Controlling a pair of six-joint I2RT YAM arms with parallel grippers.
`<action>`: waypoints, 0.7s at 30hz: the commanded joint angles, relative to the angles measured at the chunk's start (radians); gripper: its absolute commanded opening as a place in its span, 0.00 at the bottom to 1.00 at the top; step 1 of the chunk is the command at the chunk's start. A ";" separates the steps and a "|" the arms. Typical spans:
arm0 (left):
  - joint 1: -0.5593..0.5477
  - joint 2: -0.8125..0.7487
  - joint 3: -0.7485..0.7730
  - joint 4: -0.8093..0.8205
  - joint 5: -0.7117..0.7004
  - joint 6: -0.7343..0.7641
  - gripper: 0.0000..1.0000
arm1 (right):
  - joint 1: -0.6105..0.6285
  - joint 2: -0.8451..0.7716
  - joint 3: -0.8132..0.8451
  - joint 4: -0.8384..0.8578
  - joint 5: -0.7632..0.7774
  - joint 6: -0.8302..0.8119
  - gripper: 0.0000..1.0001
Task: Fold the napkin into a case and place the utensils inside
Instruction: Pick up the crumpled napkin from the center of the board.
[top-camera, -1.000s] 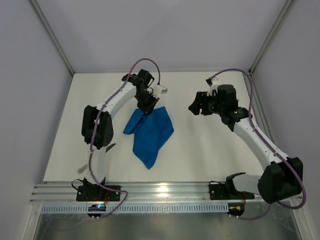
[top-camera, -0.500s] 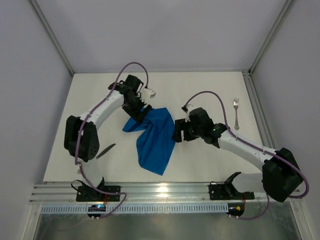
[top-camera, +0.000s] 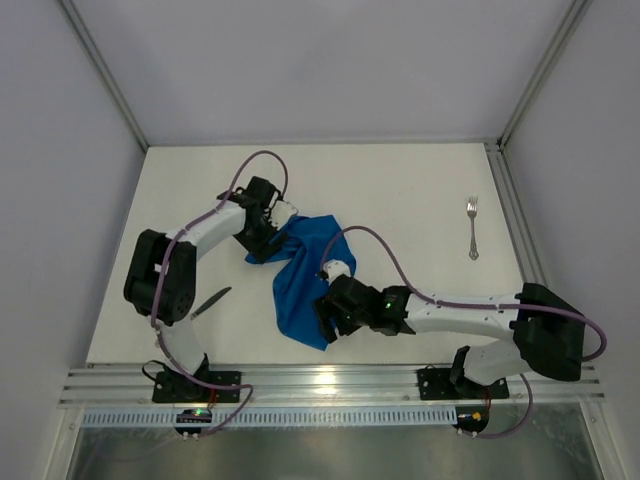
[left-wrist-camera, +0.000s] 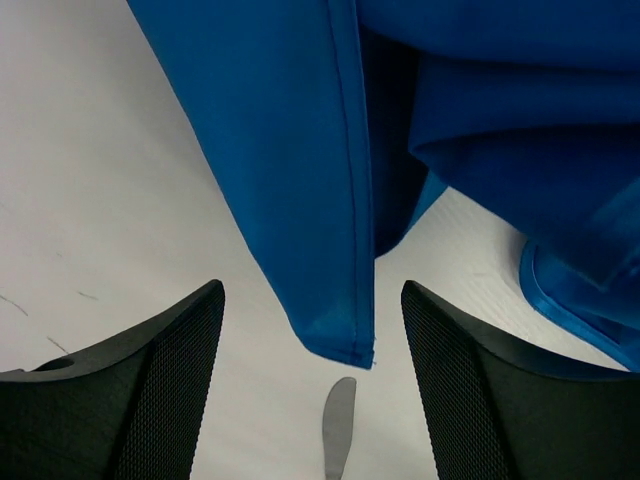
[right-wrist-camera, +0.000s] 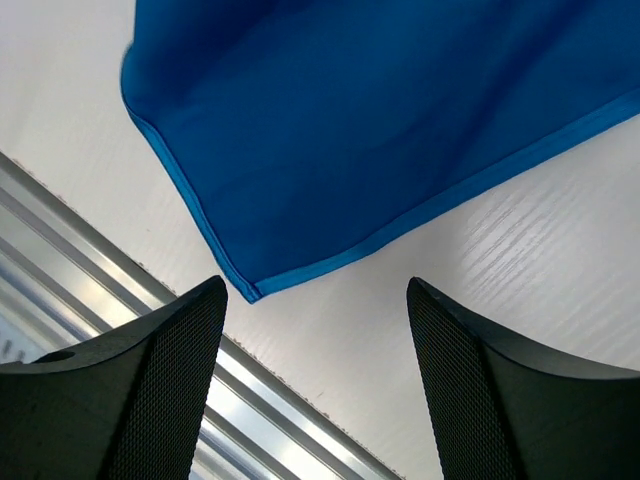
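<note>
The bright blue napkin (top-camera: 305, 272) lies crumpled and partly doubled over in the middle of the table. My left gripper (top-camera: 258, 244) is open at the cloth's far-left corner. In the left wrist view that hemmed corner (left-wrist-camera: 335, 320) hangs between the fingers, untouched, and the tip of the dark grey knife (left-wrist-camera: 340, 425) shows beyond it. My right gripper (top-camera: 323, 324) is open, low over the napkin's near corner (right-wrist-camera: 248, 290), with the corner's tip just between its fingers. The knife (top-camera: 212, 301) lies left of the napkin. The silver fork (top-camera: 472, 228) lies far right.
An aluminium rail (top-camera: 320, 385) runs along the table's near edge, close under the right gripper (right-wrist-camera: 315, 290) and seen again as a rail (right-wrist-camera: 120, 270) in the right wrist view. Grey walls and frame posts (top-camera: 105, 75) enclose the table.
The left gripper has opened and let the napkin drop, then shifted slightly left. The right arm has swung from the right side down to the napkin's near corner.
</note>
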 joint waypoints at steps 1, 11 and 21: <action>-0.002 0.039 0.023 0.096 -0.008 0.018 0.73 | 0.101 0.072 0.035 0.026 0.086 -0.035 0.77; 0.000 0.043 0.017 0.135 -0.005 -0.011 0.09 | 0.171 0.233 0.089 0.086 0.087 -0.247 0.76; 0.058 -0.093 0.068 -0.006 0.078 -0.063 0.00 | 0.125 0.277 0.092 0.031 0.083 -0.212 0.04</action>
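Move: The napkin's left corner, a narrow flap, lies about 1 cm ahead of the left hand and some 4 cm below, between its open fingers; the napkin's middle is 14 cm to the right and 5 cm back, the knife 9 cm left and 11 cm back. The napkin's near corner is roughly 3 cm back, 4 cm left and 6 cm below the right hand, with the board's near edge 3 cm behind that corner. The napkin's near corner is where the right hand drops, about 5 cm down, first back, then left and slightly forward, turning counter-clockwise before its fingers close on the edge there. Meanwhile the left hand sinks forward a couple of centimetres around the left flap, pinches it shut just above its tip, and rises about 3 cm with it. ##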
